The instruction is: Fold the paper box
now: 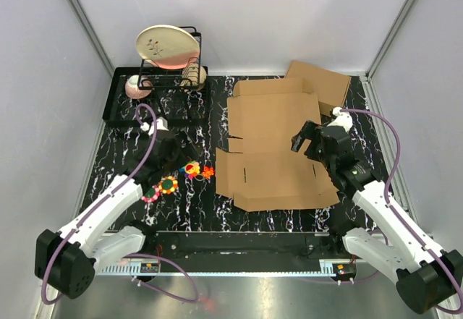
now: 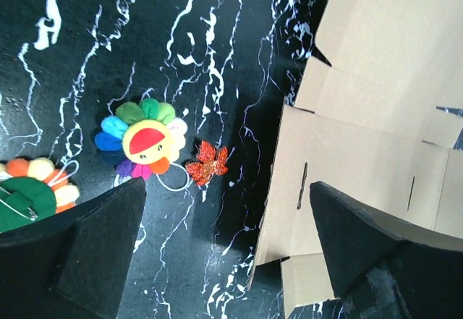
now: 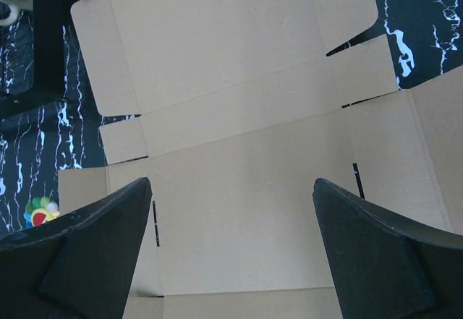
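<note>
The paper box point(image 1: 271, 145) lies unfolded as a flat brown cardboard sheet with flaps and slots on the black marbled table, right of centre. My right gripper point(image 1: 307, 142) hovers over its right part, open. In the right wrist view the sheet point(image 3: 231, 80) fills the frame below the wide-apart gripper point(image 3: 231, 181), with nothing between the fingers. My left gripper point(image 1: 182, 147) is left of the sheet, also open. In the left wrist view this gripper point(image 2: 228, 184) straddles bare table and the sheet's left edge point(image 2: 347, 160), holding nothing.
A second, made-up brown box point(image 1: 320, 82) sits at the back right, touching the sheet. A black tray point(image 1: 119, 105) with a dish rack, a plate point(image 1: 168, 48) and a pink bowl point(image 1: 134, 86) stands back left. Plush flowers point(image 1: 191, 168) point(image 1: 168, 184) and a red ornament point(image 1: 208, 171) lie left of the sheet.
</note>
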Controlling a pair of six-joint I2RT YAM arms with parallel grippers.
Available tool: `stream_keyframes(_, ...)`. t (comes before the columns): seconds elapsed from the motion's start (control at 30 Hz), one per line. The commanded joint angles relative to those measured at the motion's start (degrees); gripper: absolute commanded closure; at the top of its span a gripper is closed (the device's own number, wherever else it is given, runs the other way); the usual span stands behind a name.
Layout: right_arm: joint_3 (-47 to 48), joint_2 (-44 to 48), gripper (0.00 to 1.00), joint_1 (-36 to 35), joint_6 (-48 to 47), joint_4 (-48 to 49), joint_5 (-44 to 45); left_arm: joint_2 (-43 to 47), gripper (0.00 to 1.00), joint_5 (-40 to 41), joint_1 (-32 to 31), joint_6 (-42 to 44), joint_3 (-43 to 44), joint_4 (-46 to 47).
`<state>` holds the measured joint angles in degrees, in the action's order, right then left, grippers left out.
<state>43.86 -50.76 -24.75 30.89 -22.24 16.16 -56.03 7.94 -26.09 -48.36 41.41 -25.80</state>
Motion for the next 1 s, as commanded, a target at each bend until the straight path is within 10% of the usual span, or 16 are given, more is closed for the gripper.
stream_keyframes(0.0,2.3,0.7,0.0,-0.1,-1.6,0.4,-2.4,2.4,0.01,-2.9,-3.4,-0.5,-3.5,7.1)
stream_keyframes(0.17,3.5,0.2,0.01,-0.1,-1.7,-0.9,-3.6,-2.3,0.01,2.0,-15.3,-0.9,-4.4,10.8)
stream_keyframes(0.47,8.8,0.5,0.03,-0.1,-1.9,-7.6,-6.2,-20.0,0.09,2.0,-16.5,-2.4,-1.6,13.0)
stream_keyframes(0.97,12.7,5.7,0.04,-0.1,-2.2,-14.1,-6.9,-23.2,1.0,-2.2,-16.5,9.8,8.1,12.2)
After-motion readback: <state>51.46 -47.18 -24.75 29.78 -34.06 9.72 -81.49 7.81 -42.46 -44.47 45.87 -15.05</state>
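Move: The outer edge of the paper box's left flap is what my left hand goes for, about 9 cm to its right, 3 cm back and 12 cm below. The red ornament lies 4 cm left of that edge, level with it; the sunflower plush is roughly 1 cm left of my hand and 1 cm back. The box's near-left slot sits some 8 cm to the right of the edge and 1 cm back. From my right hand the edge is about 26 cm left, 5 cm back and 17 cm down. I swing my open left hand about 8 cm right and a little back, then straight down beside the box's left flap, some 10 cm lower in all, tipping the fingers steeper. There I shut them on the cardboard edge, pinching it while easing up 3 cm, forward and right. My right hand, still open over the box, draws up and back about 3 cm each. ##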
